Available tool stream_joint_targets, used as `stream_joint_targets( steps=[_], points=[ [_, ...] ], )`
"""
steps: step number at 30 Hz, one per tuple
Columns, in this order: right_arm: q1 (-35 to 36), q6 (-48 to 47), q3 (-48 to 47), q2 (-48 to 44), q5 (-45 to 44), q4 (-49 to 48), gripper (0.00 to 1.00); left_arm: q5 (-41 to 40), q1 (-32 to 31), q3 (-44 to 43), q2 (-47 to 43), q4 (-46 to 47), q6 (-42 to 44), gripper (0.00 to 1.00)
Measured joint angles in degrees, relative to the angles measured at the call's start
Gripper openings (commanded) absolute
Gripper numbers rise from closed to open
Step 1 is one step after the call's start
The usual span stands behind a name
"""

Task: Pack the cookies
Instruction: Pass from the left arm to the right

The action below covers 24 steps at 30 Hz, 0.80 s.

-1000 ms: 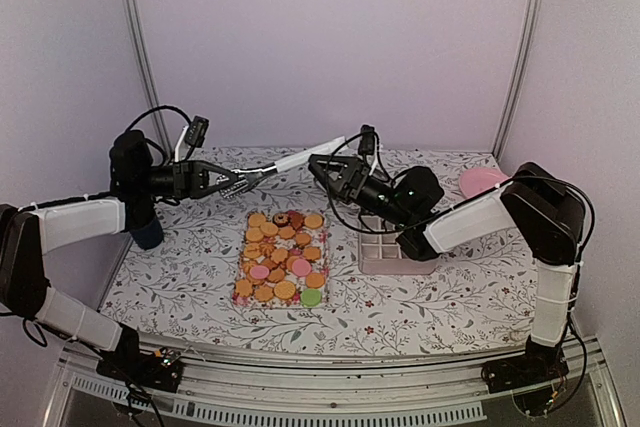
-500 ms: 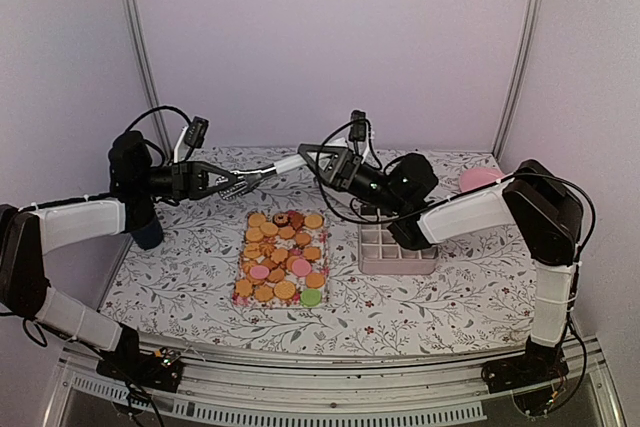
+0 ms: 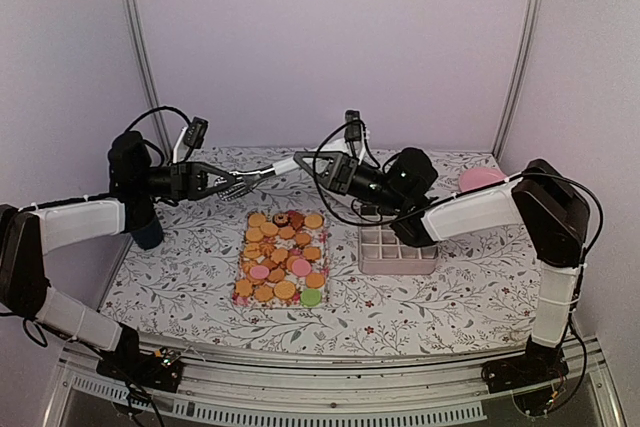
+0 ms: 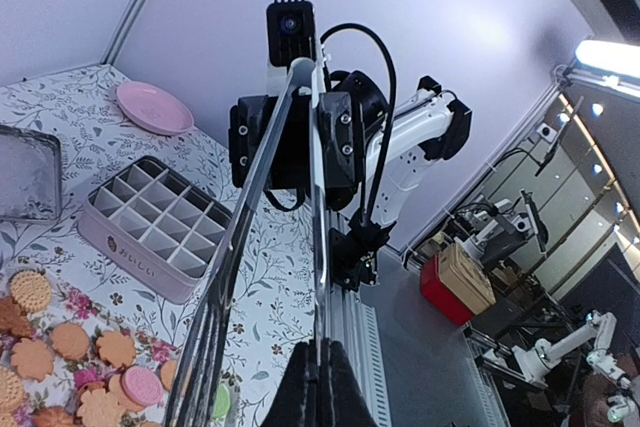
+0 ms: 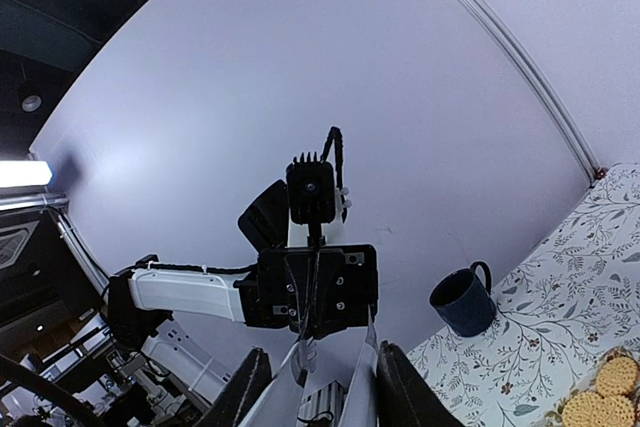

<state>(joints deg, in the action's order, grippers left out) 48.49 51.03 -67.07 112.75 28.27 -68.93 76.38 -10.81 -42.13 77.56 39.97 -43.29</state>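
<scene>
The cookies, small round discs that are mostly orange with a few pink, green and dark ones, lie in a rectangle on the flowered cloth, also low in the left wrist view. Above them my left gripper is shut on one arm of metal tongs, a thin strip rising between its fingers. My right gripper meets the tongs' white far end. Both white arms lie between its fingers, against the pads.
A pale pink compartment box stands right of the cookies. A pink plate sits at the back right. A dark blue mug stands at the left behind my left arm. A grey metal tin lies near the box.
My right gripper has risen and moved left slightly at the tongs' white end, and its jaws have narrowed around it. The left arm has held still.
</scene>
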Motion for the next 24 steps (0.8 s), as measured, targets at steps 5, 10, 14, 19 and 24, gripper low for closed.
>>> stream_joint_targets(
  steps=[5, 10, 14, 19, 24],
  points=[
    [-0.02, -2.51, 0.02, -1.99, 0.09, 3.85, 0.35, 0.07, 0.0, -0.02, -0.09, -0.66, 1.53, 0.12],
    [-0.13, -7.28, 1.51, -5.97, -0.15, 11.23, 0.35, -0.9, 2.16, -1.86, -0.63, -12.22, 10.38, 0.44],
    [-0.17, -12.63, 3.19, -9.88, -1.66, 18.18, 0.34, -6.32, 5.6, -9.51, -0.66, -34.45, 27.8, 0.45],
    [-0.17, -20.81, 4.61, -15.06, -5.57, 28.65, 0.34, -17.38, 7.45, -18.21, 1.36, -56.57, 47.52, 0.45],
    [0.33, -28.57, 5.05, -17.99, -10.47, 36.72, 0.36, -26.95, 8.83, -18.97, 4.57, -69.05, 58.4, 0.49]
  ],
)
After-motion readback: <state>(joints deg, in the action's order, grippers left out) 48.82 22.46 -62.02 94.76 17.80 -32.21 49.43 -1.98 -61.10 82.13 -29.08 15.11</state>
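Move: The tongs hang between the hands: their middle lies about 10 cm right of the left hand and 3 cm above it. From the right hand, which already grips the handle, the cookie tray lies some 12 cm left, 2 cm ahead and 30 cm below; the compartment box is about 16 cm right and 5 cm ahead, the metal tray 6 cm right and 26 cm ahead, both nearly 30 cm down. Left hand releases tongs, retreats forward-left, then down, about 14 cm; right keeps them, tipping 30 degrees downward. ##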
